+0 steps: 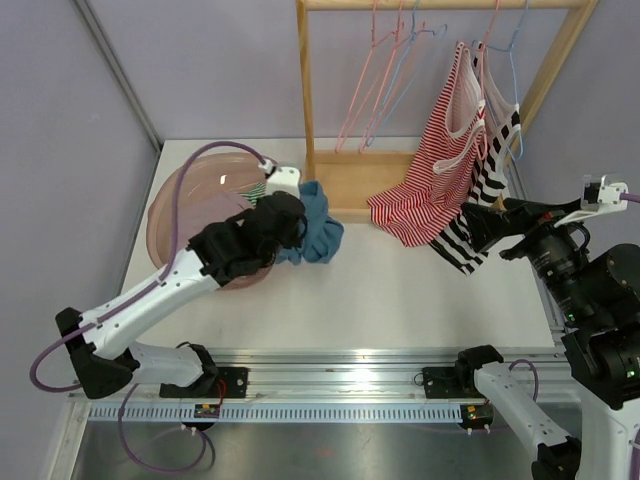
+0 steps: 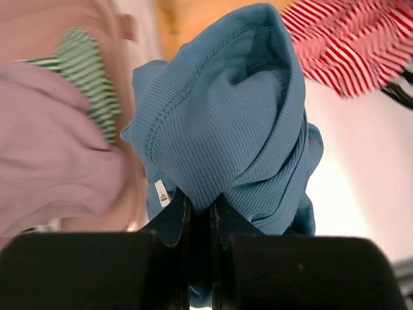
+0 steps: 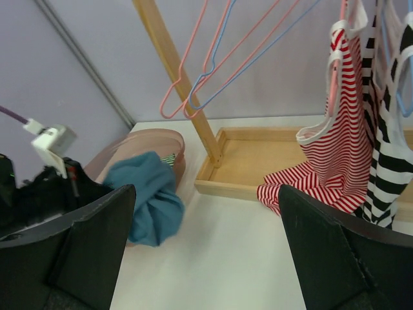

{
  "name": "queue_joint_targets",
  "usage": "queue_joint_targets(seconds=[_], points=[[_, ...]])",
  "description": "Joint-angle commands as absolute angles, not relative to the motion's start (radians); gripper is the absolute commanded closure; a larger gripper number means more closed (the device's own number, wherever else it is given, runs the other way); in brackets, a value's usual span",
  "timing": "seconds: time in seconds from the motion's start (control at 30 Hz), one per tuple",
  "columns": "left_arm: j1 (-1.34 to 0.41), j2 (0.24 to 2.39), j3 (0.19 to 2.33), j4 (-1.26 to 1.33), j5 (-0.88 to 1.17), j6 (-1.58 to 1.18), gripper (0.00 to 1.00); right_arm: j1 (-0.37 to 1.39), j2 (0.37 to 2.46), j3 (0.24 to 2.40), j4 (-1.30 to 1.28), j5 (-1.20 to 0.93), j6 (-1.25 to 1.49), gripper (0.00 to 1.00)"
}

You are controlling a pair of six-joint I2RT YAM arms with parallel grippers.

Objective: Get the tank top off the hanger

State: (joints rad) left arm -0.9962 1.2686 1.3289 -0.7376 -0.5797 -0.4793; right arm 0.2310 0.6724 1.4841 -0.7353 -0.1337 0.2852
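Note:
A blue tank top (image 1: 318, 228) hangs bunched from my left gripper (image 1: 297, 220), just right of the pink basin (image 1: 185, 200). In the left wrist view the gripper (image 2: 201, 210) is shut on a fold of the blue top (image 2: 226, 116). It also shows in the right wrist view (image 3: 145, 194). A red-striped tank top (image 1: 435, 170) and a black-and-white striped one (image 1: 482, 195) hang on hangers from the wooden rack (image 1: 306, 90). My right gripper (image 1: 492, 222) is open and empty beside the black-and-white top's hem; in its wrist view (image 3: 206, 190) the jaws stand wide apart.
Empty pink and blue hangers (image 1: 385, 70) hang on the rail. The rack's wooden base tray (image 3: 258, 155) lies behind the red top's hem. The basin holds a purple garment (image 2: 51, 142) and a green-striped one (image 2: 93, 71). Grey walls stand behind and to the left.

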Motion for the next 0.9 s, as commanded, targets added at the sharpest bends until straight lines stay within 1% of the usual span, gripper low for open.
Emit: queue_joint_targets(seconds=[0.0,0.1,0.17,0.23,0.27,0.3,0.33,0.37,0.4,0.43,0.57,0.67,0.7,0.77,0.8,0.87], points=[[-0.892,1.201,1.437,-0.827,-0.635,-0.428,1.0,0.23,0.67,1.493,-0.736,-0.006,0.284,0.01],[-0.766,1.189,1.499,-0.864,-0.617,-0.407,1.0,0.232,0.686,1.499,-0.733,-0.006,0.284,0.01],[-0.66,1.184,1.511,-0.873,-0.568,-0.403,1.0,0.23,0.699,1.503,-0.733,-0.006,0.279,0.01],[-0.594,1.181,1.509,-0.879,-0.552,-0.41,0.99,0.23,0.727,1.516,-0.732,0.04,0.273,0.0],[-0.518,1.183,1.506,-0.884,-0.548,-0.413,0.98,0.23,0.739,1.522,-0.735,0.057,0.268,0.01],[-0.477,1.184,1.5,-0.888,-0.522,-0.411,0.94,0.23,0.771,1.538,-0.741,0.087,0.267,0.0],[-0.404,1.186,1.491,-0.887,-0.505,-0.41,0.82,0.232,0.787,1.548,-0.747,0.098,0.259,0.01],[-0.373,1.189,1.485,-0.888,-0.491,-0.408,0.63,0.23,0.807,1.558,-0.759,0.115,0.256,0.0],[-0.348,1.19,1.468,-0.888,-0.477,-0.402,0.07,0.23,0.843,1.575,-0.765,0.121,0.25,0.0],[-0.31,1.19,1.459,-0.893,-0.442,-0.399,0.01,0.23,0.86,1.585,-0.775,0.13,0.244,0.01],[-0.293,1.158,1.405,-0.879,-0.388,-0.396,0.01,0.23,0.963,1.656,-0.776,0.158,0.232,0.01],[-0.293,1.099,1.364,-0.867,-0.31,-0.381,0.01,0.23,1.077,1.729,-0.793,0.187,0.19,0.01],[-0.295,1.079,1.349,-0.859,-0.248,-0.37,0.01,0.23,1.142,1.785,-0.796,0.193,0.174,0.0],[-0.298,1.007,1.283,-0.825,-0.195,-0.354,0.01,0.23,1.21,1.883,-0.818,0.225,0.129,0.0],[-0.301,0.982,1.249,-0.792,-0.139,-0.345,0.01,0.229,1.276,1.914,-0.824,0.235,0.1,0.01],[-0.308,0.898,1.155,-0.763,-0.101,-0.347,0.01,0.227,1.354,1.98,-0.81,0.274,0.081,0.02]])
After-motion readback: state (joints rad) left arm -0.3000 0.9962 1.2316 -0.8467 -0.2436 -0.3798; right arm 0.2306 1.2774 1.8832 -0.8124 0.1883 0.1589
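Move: The blue tank top is already pinched in the left hand; the pink bin it goes to has its middle about 22 cm left, 7 cm ahead and 24 cm below. The pink tank top lies in the bin about 3 cm nearer the base, the green striped one about 11 cm right and 5 cm beyond the bin's middle. From the right hand, the red striped tank top hangs some 25 cm ahead, 3 cm left and 12 cm lower; the black striped one is level with it in reach, 8 cm farther right. The blue tank top is swung about 20 cm left and a little forward over the bin by the left hand, which turns counter-clockwise some 30 degrees, opens wide there to let go, then starts drawing back. Meanwhile the open right hand shifts slightly right, then reaches forward towards the red striped tank top, turning clockwise and tipping down. ##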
